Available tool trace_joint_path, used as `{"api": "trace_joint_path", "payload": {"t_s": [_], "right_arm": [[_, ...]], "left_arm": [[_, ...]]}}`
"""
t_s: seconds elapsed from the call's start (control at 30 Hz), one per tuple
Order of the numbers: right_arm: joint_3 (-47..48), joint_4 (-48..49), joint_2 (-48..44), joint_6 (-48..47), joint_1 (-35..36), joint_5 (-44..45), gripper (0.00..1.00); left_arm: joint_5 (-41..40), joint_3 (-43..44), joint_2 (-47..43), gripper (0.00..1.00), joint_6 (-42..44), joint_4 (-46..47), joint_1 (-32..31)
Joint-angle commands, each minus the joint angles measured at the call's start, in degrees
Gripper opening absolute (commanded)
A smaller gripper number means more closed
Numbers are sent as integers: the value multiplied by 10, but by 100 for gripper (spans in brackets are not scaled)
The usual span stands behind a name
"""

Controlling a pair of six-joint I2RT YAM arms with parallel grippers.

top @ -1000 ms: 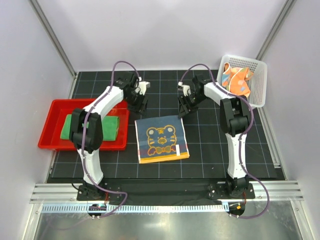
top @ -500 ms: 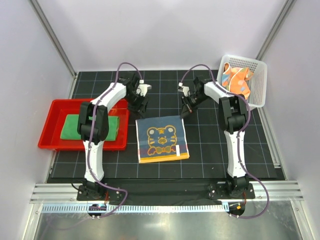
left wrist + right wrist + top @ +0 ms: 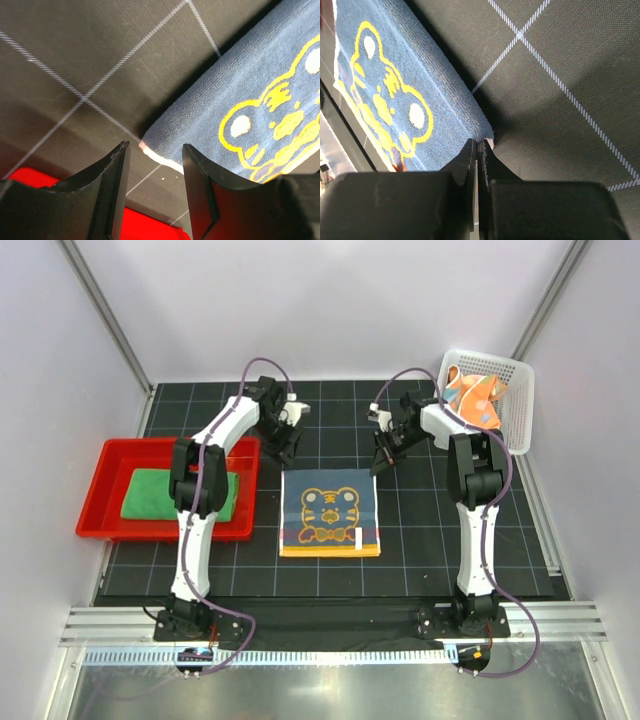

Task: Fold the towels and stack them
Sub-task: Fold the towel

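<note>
The dark blue tiger towel [image 3: 330,512] lies flat on the black mat, its yellow-orange edge toward me. My right gripper [image 3: 380,464] is at its far right corner; in the right wrist view the jaws [image 3: 477,142] are shut with the towel's [image 3: 395,85] corner pinched at their tips. My left gripper [image 3: 287,453] is low at the far left corner, open; that corner of the towel [image 3: 250,100] lies just beyond the gap [image 3: 153,150], untouched. The green towel [image 3: 150,495] lies folded in the red tray [image 3: 95,495]. The orange towel [image 3: 472,400] sits crumpled in the white basket [image 3: 515,410].
The red tray stands at the mat's left edge, partly under my left arm. The white mesh basket is at the back right corner. Grey walls close in the mat on three sides.
The right gripper has shut on the blue towel's far right corner. Both arms have moved to the right, and the towel has turned square to the mat and shifted slightly right.
</note>
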Motion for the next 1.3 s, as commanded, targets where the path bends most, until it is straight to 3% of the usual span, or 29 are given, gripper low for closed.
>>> {"api": "trace_joint_path", "payload": {"t_s": [0.0,0.23,0.4,0.43,0.57,0.8,1.07,1.27], "right_arm": [[-2,6,-33,-4,0,17,1],[5,5,-33,-5,-2,24,1],[4,9,-31,-6,-4,25,1],[4,10,-29,-5,-4,26,1],[0,12,-29,0,-4,34,1],[-81,135,-120,56,-4,136,1],[-214,266,-267,108,2,213,1],[-297,299,-336,134,47,339,1]], "left_arm": [[36,31,15,49,24,-28,1],[38,48,42,46,44,-52,1],[50,70,61,36,52,-71,2],[56,72,64,33,53,-71,2],[59,83,67,0,47,-78,2],[29,76,1,0,16,-44,-2],[-42,-24,-107,0,-4,53,-27],[-105,-137,-197,0,-13,110,-44]]}}
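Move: The yellow-and-blue towel's far left corner lies almost under the left hand's half-open fingers, about 3 cm below and 1 cm back. From this hand the red bin's middle is some 25 cm left and 6 cm back, with the green towel about 22 cm left and 8 cm back. The right hand already holds the far right corner; from it the far left corner is about 19 cm left, level in reach. The left hand sinks 2 cm, pinches the towel's far left corner, then both hands lift about 9 cm. ##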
